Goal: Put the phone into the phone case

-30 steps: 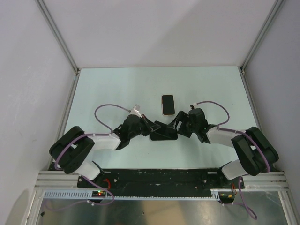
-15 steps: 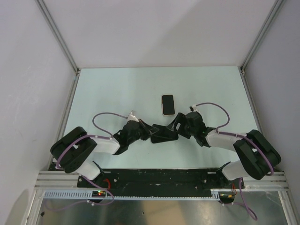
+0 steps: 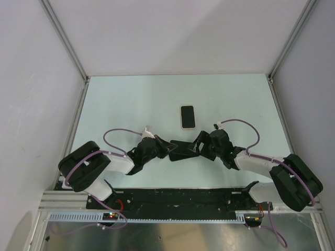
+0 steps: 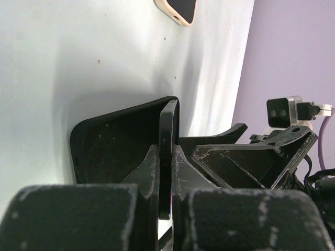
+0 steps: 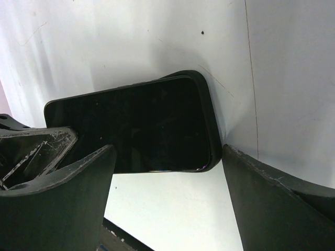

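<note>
A black phone (image 3: 181, 149) lies between my two grippers at the table's middle, partly seated in a black phone case (image 4: 112, 149). In the left wrist view the phone (image 4: 168, 141) stands edge-on, tilted up from the case. My left gripper (image 3: 166, 149) is shut on the phone's edge (image 4: 168, 172). In the right wrist view the phone's dark screen (image 5: 141, 125) sits inside the case rim (image 5: 212, 130) at its far end. My right gripper (image 5: 167, 209) is open, its fingers (image 5: 78, 193) apart on either side of the phone's end, one touching its corner.
A second phone in a beige case (image 3: 187, 116) lies flat farther back on the pale green table (image 3: 125, 104); it also shows in the left wrist view (image 4: 178, 8). Metal frame rails (image 3: 78, 120) run along the table's sides.
Both grippers and the black phone with its case have shifted slightly toward the near edge. The right arm's elbow has swung out to the right.
</note>
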Tool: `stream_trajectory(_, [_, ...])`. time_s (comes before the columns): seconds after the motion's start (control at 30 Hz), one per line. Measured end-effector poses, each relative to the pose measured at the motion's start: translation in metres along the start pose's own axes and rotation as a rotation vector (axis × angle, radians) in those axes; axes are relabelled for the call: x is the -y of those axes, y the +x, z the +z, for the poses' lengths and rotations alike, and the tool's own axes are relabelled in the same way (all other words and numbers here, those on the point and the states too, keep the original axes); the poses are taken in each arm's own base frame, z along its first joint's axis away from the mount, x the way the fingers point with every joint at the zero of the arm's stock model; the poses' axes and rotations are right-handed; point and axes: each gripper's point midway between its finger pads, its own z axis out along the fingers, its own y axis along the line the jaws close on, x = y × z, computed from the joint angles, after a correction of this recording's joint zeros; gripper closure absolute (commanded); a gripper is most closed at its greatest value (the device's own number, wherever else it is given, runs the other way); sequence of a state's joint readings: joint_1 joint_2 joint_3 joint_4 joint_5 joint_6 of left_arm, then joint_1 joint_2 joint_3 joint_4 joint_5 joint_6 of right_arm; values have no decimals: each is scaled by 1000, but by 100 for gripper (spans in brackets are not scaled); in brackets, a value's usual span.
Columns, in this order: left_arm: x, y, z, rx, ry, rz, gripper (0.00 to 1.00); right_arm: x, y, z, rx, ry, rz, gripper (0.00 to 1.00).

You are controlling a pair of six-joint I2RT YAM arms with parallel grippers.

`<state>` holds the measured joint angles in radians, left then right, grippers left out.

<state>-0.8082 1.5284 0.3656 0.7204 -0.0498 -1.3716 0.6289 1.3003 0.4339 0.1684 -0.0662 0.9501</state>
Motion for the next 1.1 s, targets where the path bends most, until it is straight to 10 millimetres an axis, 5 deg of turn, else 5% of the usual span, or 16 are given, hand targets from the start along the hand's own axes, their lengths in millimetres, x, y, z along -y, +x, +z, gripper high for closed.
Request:
stream_trajectory(0.7, [-6,9,5,13,-6,-58,99,13,-9,-12,59,46,-16,12])
stream_trajectory(0.9, [-7,11,5,8,-11,-46,76,18,-14,-11,55,62,-37,12])
stream_trajectory(1.1, [-34,30,0,-65,-106,10,65,12,-20,-7,47,53,-56,12])
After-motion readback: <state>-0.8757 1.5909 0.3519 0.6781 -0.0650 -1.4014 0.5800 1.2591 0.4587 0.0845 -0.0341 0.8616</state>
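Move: My left fingers, nearly shut, hold the phone's left end. The case's middle is about 6 cm to my left hand's right, 1 cm ahead and 5 cm below. My open right hand stands at the case's right end; from it, the case's middle is some 5 cm left, 1 cm ahead and 3 cm below. The phone in the beige case is about 19 cm ahead and 8 cm right of my left hand. With my left fingers still pinching the phone's left end, I ease it down towards the case by about 1 cm and hold there, then open them partway while the hand drops a further 2.5 cm and draws back about 2 cm. My right hand, staying wide open at the case's right end, shifts roughly 2.5 cm right, then comes about 1 cm forward. ##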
